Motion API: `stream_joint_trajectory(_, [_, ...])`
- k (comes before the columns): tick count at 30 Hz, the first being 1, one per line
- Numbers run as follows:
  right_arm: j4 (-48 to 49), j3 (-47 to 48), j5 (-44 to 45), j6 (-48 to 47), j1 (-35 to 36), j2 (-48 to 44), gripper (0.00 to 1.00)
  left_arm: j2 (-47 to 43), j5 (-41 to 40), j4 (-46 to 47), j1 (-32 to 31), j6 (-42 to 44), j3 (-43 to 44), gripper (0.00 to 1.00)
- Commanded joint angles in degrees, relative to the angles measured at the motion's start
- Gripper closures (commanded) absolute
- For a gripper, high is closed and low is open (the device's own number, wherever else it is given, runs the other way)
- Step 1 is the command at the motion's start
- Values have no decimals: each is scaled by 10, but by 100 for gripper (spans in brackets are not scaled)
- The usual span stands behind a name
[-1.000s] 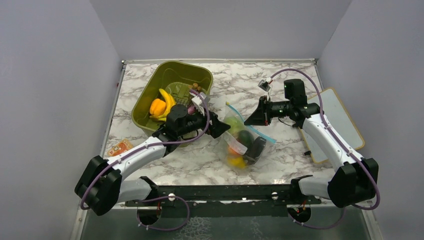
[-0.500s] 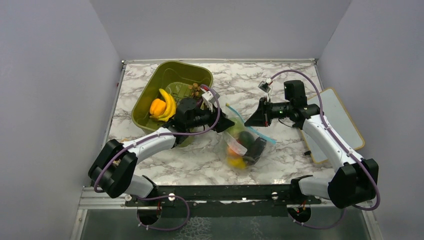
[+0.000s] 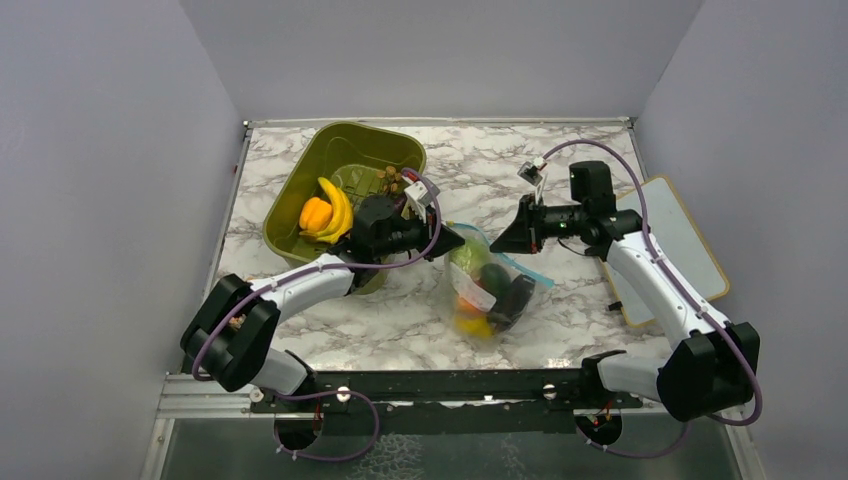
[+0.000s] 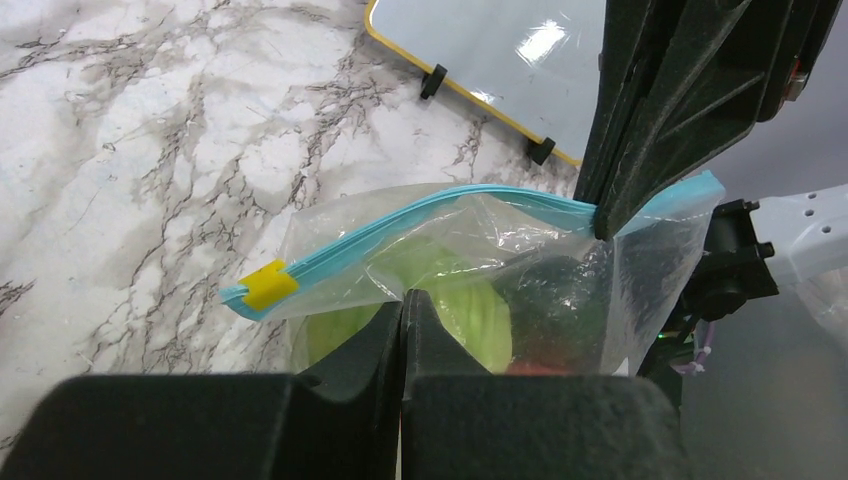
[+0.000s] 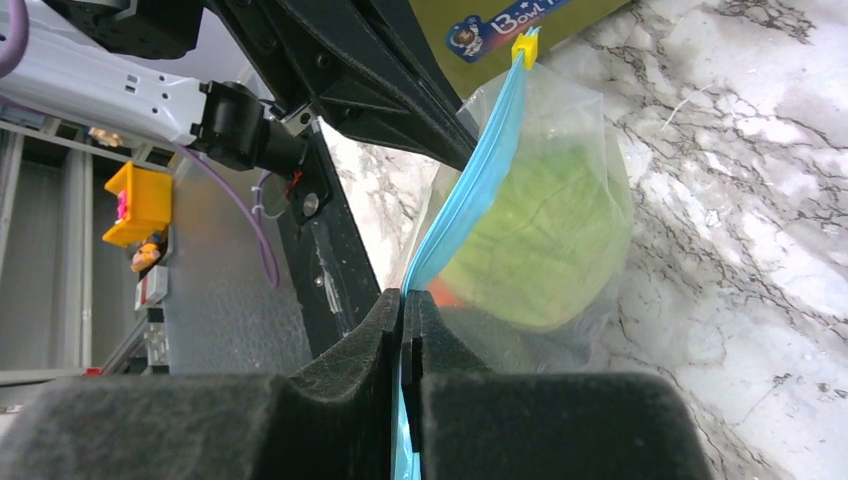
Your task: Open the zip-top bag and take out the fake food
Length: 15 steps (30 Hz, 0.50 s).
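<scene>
The zip-top bag [image 3: 487, 287] lies mid-table, its mouth lifted between both arms. Its teal zipper strip [image 4: 430, 216] looks closed, with the yellow slider [image 4: 268, 284] at one end. My left gripper [image 4: 403, 296] is shut, pinching the clear wall just below the strip. From the other side my right gripper [image 5: 403, 298] is shut on the zipper strip [image 5: 470, 170] itself. The fake food is inside the bag: a light green piece [image 5: 545, 240], a dark piece [image 4: 555, 300], an orange bit [image 3: 465, 300] and a yellow one [image 3: 472, 322].
An olive-green bin [image 3: 345, 160] at the back left holds a banana bunch [image 3: 336, 205] and an orange pepper [image 3: 314, 213]. A white board with a yellow edge [image 3: 685, 245] lies at the right. A small orange card [image 3: 238, 296] sits near the left edge.
My left gripper moved right to the bag's mouth and closed from wide open onto the plastic. The right gripper kept its hold on the strip and barely moved.
</scene>
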Motion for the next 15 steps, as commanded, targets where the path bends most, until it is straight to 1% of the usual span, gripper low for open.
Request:
stream_joint_trajectory(1, [-12,9,38,3,2,-24,90,-12,14,28,-1,-24,2,100])
stream_joint_trajectory(4, [-33,30,62,-2,2,-24,74,-46,-7,27,-5,-17,-16,100])
stream_joint_trajectory(7, [-54,67,76,-7,2,-13,60,-99,-39,27,-22,12,-41,100])
stream_joint_trajectory(12, [-77,126,80,-24,13,18,54,-169,-91,27,-59,57,-88,100])
stream_joint_trajectory(15, [-76,142,112,-32,39,37,53,-191,-94,25,-68,60,-106,100])
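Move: My right fingers are shut on the bag's blue zip strip, about midway along it. My left fingers already pinch the bag's plastic wall, with that zip middle about 7 cm to their right and 2 cm back. The lettuce lies about 3 cm back, 3 cm right and 9 cm below my left hand. The eggplant sits lower, some 11 cm back and 6 cm right of my right hand, roughly 12 cm below it. I open my right fingers to nearly half and let go of the zip strip, then lift that hand about 4.5 cm while easing 2.5 cm forward, clear of the bag. Meanwhile my left hand keeps its pinch on the wall and, after a brief hold, draws back about 5.5 cm and up some 3.5 cm, away from the right fingers. ##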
